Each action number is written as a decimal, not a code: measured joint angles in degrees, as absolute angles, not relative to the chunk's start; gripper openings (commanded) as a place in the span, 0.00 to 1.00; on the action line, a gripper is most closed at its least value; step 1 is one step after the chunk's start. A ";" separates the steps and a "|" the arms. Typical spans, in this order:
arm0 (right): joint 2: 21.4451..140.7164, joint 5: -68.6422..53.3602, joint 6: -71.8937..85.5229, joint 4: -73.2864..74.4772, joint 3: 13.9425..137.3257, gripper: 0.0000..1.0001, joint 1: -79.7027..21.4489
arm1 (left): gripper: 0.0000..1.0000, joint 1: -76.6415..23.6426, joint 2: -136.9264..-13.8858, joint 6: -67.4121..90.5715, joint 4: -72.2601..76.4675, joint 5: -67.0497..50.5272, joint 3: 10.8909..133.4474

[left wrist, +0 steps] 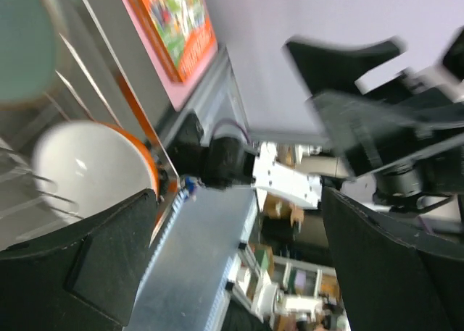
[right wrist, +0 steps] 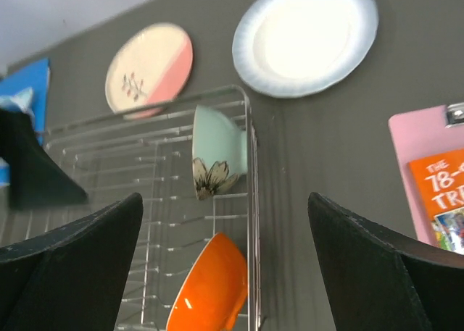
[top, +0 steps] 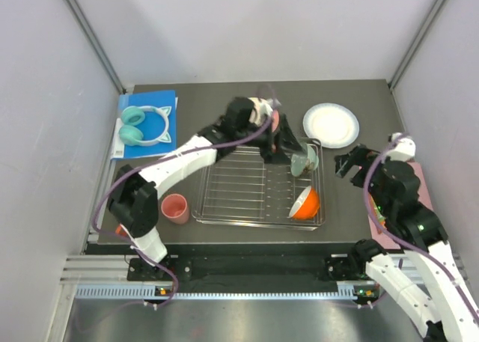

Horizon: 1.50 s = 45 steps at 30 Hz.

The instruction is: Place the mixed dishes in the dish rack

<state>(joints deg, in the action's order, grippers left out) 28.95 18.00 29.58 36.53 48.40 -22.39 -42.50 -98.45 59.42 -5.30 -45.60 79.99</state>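
Observation:
The silver wire dish rack [top: 239,188] lies mid-table. A mint-green bowl [top: 303,162] stands on edge in its far right corner, and an orange bowl [top: 305,203] leans at its near right. My left gripper [top: 283,146] hovers open and empty over the rack's far right, beside the mint bowl [left wrist: 22,41]. It half hides the pink-and-cream plate [right wrist: 148,69], which lies behind the rack. The white plate [top: 330,124] rests at the back right. The pink cup [top: 175,208] sits left of the rack. My right gripper [top: 348,166] is open, right of the rack.
Teal headphones [top: 146,125] lie on a blue board [top: 166,102] at the back left. A pink clipboard with an orange booklet [right wrist: 435,179] sits at the right under my right arm. An orange object [top: 120,230] peeks out by the left arm's base. Grey walls enclose the table.

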 measured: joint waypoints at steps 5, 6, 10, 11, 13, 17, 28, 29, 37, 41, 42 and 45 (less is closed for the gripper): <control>38.52 14.48 29.85 37.10 48.49 0.96 -25.47 | 0.99 -27.64 -96.73 55.75 -7.40 -49.43 81.25; 40.01 14.41 30.11 37.50 48.53 0.96 -27.24 | 0.99 -25.15 -96.64 55.33 -7.79 -49.87 81.25; 46.44 17.15 32.53 40.93 50.13 0.93 -41.56 | 0.99 -17.34 -95.46 52.25 -9.74 -50.94 80.86; 48.58 18.61 33.50 42.33 51.59 0.92 -45.06 | 0.99 -16.36 -94.72 51.07 -10.55 -50.98 80.42; 52.80 20.71 35.38 44.86 55.33 0.86 -50.98 | 0.99 -15.27 -93.21 49.08 -12.32 -50.72 79.77; 59.75 23.97 39.35 48.07 60.20 0.81 -57.49 | 0.99 -13.65 -90.45 43.51 -16.51 -48.60 79.64; 56.86 24.53 47.99 56.14 58.46 0.81 -63.00 | 0.99 -8.93 -89.38 38.89 -19.46 -45.52 78.63; 56.14 24.18 48.51 56.14 57.52 0.81 -63.05 | 0.99 -8.93 -89.38 38.81 -19.59 -45.39 78.46; 58.30 23.86 50.59 55.68 53.43 0.78 -63.16 | 0.99 -8.97 -89.38 38.68 -20.10 -45.10 78.08; 64.34 25.98 50.41 58.00 55.29 0.71 -63.18 | 0.99 -8.97 -88.95 39.03 -19.25 -45.12 76.99; 65.19 26.57 50.35 58.43 55.68 0.71 -63.16 | 0.99 -8.97 -88.82 39.05 -19.05 -45.12 76.64; 66.11 27.90 50.39 60.01 56.42 0.70 -63.18 | 0.99 -8.97 -88.60 39.31 -18.61 -45.12 76.03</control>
<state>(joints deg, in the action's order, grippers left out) 66.11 27.90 50.39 60.01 56.42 -63.18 -8.97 -88.60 39.31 -18.61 -45.12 76.03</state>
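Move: The orange bowl lies about 8 cm to the right hand's left, 5 cm back and some 18 cm below it. The green bowl stands in the rack roughly 14 cm beyond the orange one, and the white plate lies about 20 cm straight ahead of the right hand. From the left hand, the pink plate is some 19 cm ahead, 13 cm left and 22 cm down, and the green bowl about 7 cm ahead, 3 cm right and 17 cm down. The open left hand sweeps away from the two racked bowls, some 22 cm left and 14 cm forward at nearly level height, turning about 25 degrees counter-clockwise towards the pink plate, then holds still high over the table just left of it. Meanwhile the empty right hand comes in over the rack to the orange bowl, dropping about 14 cm while swinging left (easing back a little right after) and drawing back some 7 cm; it tips steeply down, turns somewhat left and partly closes its fingers, ending close by the bowl's rim, where contact can't be made out. ##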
